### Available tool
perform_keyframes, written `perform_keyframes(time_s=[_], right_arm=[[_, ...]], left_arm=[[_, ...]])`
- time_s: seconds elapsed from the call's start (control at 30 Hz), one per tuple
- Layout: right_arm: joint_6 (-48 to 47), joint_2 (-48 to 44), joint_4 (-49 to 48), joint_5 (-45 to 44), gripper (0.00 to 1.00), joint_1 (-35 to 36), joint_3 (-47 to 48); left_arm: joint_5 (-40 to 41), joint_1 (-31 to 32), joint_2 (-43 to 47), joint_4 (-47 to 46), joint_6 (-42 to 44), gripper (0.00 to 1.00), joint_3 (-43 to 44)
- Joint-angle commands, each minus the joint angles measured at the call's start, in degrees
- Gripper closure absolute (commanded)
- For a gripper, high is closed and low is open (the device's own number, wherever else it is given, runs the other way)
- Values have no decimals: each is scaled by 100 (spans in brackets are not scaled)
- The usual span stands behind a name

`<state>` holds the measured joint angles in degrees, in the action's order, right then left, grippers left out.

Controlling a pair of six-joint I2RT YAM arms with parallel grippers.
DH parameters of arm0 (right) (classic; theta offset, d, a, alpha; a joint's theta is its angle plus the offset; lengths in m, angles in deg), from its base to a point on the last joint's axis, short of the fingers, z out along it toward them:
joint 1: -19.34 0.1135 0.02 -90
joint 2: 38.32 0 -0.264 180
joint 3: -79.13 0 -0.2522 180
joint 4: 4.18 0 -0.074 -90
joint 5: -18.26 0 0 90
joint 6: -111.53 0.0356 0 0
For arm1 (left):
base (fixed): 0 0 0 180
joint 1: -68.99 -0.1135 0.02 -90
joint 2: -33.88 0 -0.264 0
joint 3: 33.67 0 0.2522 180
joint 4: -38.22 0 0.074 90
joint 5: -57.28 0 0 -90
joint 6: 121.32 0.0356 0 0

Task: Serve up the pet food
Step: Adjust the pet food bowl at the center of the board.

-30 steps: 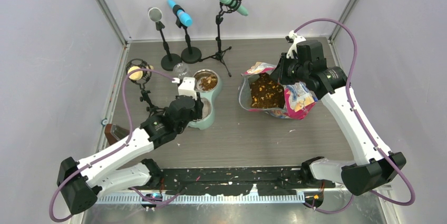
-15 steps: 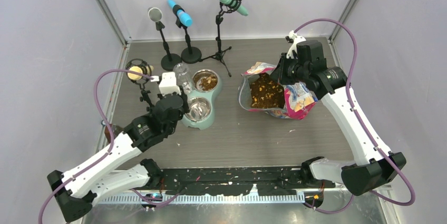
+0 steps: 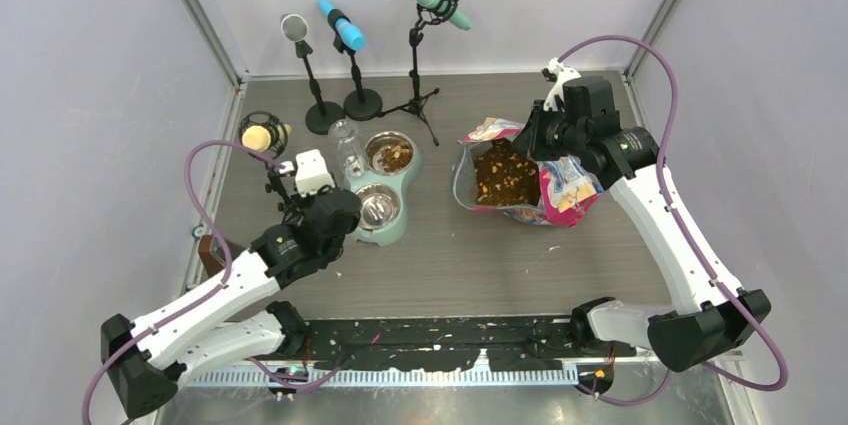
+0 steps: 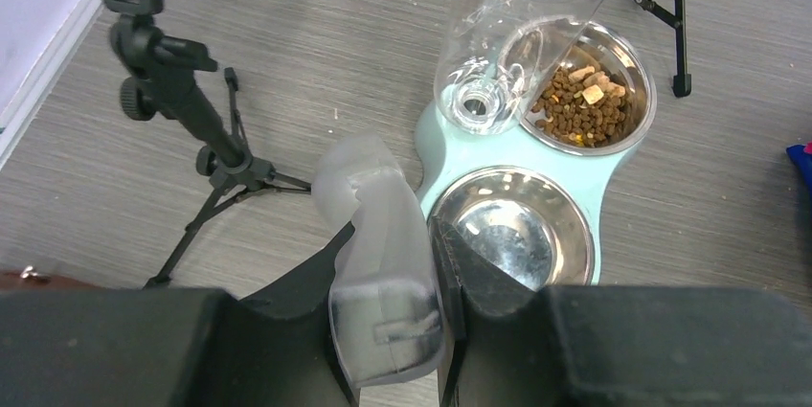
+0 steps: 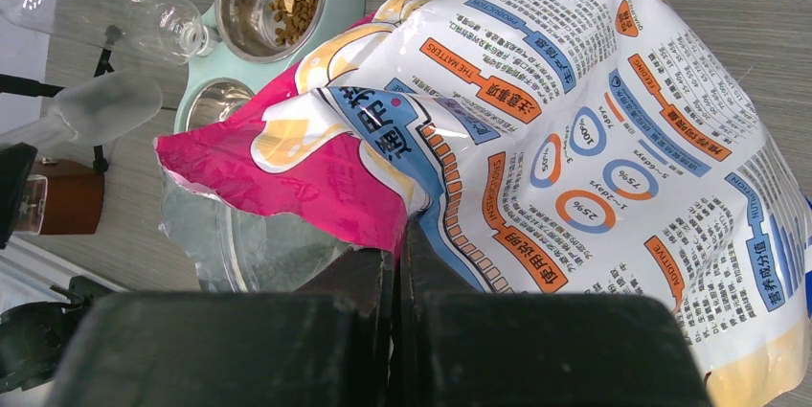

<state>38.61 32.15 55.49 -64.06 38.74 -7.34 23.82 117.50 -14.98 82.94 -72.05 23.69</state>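
Brown kibble lies in the far steel bowl (image 3: 392, 156) (image 4: 586, 101) of the mint-green feeder (image 3: 372, 234) (image 4: 450, 153); the near bowl (image 4: 512, 230) is empty. More kibble (image 3: 505, 177) fills the open pink, white and blue bag (image 3: 565, 195) (image 5: 575, 110). My left gripper (image 3: 335, 207) (image 4: 388, 235) is shut on the clear scoop (image 4: 378, 225), which looks empty, left of and near the feeder. My right gripper (image 3: 540, 140) (image 5: 397, 235) is shut on the bag's pink rim and holds it open.
A clear bottle (image 3: 345, 140) (image 4: 517, 14) is plugged into the feeder's left side. Several microphone stands (image 3: 322, 115) stand at the back, and one small tripod mic (image 3: 262, 137) (image 4: 182, 101) at the left. A brown object (image 3: 212, 250) sits at the left edge.
My left arm has drawn back from over the feeder toward the left and near side, taking the scoop with it. The right arm and bag have not moved.
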Motion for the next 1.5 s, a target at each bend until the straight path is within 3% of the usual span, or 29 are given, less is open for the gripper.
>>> perform_keyframes(time_s=[0.0,0.43,1.0,1.27,1.33,1.47], right_arm=[[78,-319,-510,234,95,11,121],[23,-307,-476,221,95,11,154],[-64,-278,-381,59,95,11,246],[-68,-254,-362,36,95,11,272],[-79,-260,-356,28,95,11,268],[-88,-258,-356,-2,95,11,289]], left_arm=[[169,-193,-271,-1266,275,100,-167],[-541,-1083,-965,-2755,656,100,-371],[-1371,-1529,-1669,-3778,382,100,-403],[-2132,-1693,-2018,-4254,432,100,-327],[-2056,-1698,-2001,-4176,380,100,-297],[-1521,-1692,-1821,-2777,215,100,251]])
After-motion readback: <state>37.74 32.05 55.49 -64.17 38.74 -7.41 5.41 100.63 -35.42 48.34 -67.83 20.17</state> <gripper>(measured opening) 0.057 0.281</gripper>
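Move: The pet food bowl set, with kibble in its far bowl, has its middle about 14 cm ahead of the left gripper, 11 cm to its right and 15 cm below. The clear bottle on the set's left side lies roughly 20 cm ahead and 3 cm right of the gripper; the yellow mic stand's foot is about 9 cm ahead and 13 cm left. From the right gripper the set lies some 35 cm left and 7 cm ahead. Keep the scoop pinched in the left gripper, its cup pointing down and ahead, and drive it forward about 10 cm along the left side of the bowl set while sinking nearly 5 cm. Towards the end ease some 2 cm to the right, with the scoop bearing against that side, and roll the hand's left side down about 10 degrees. ##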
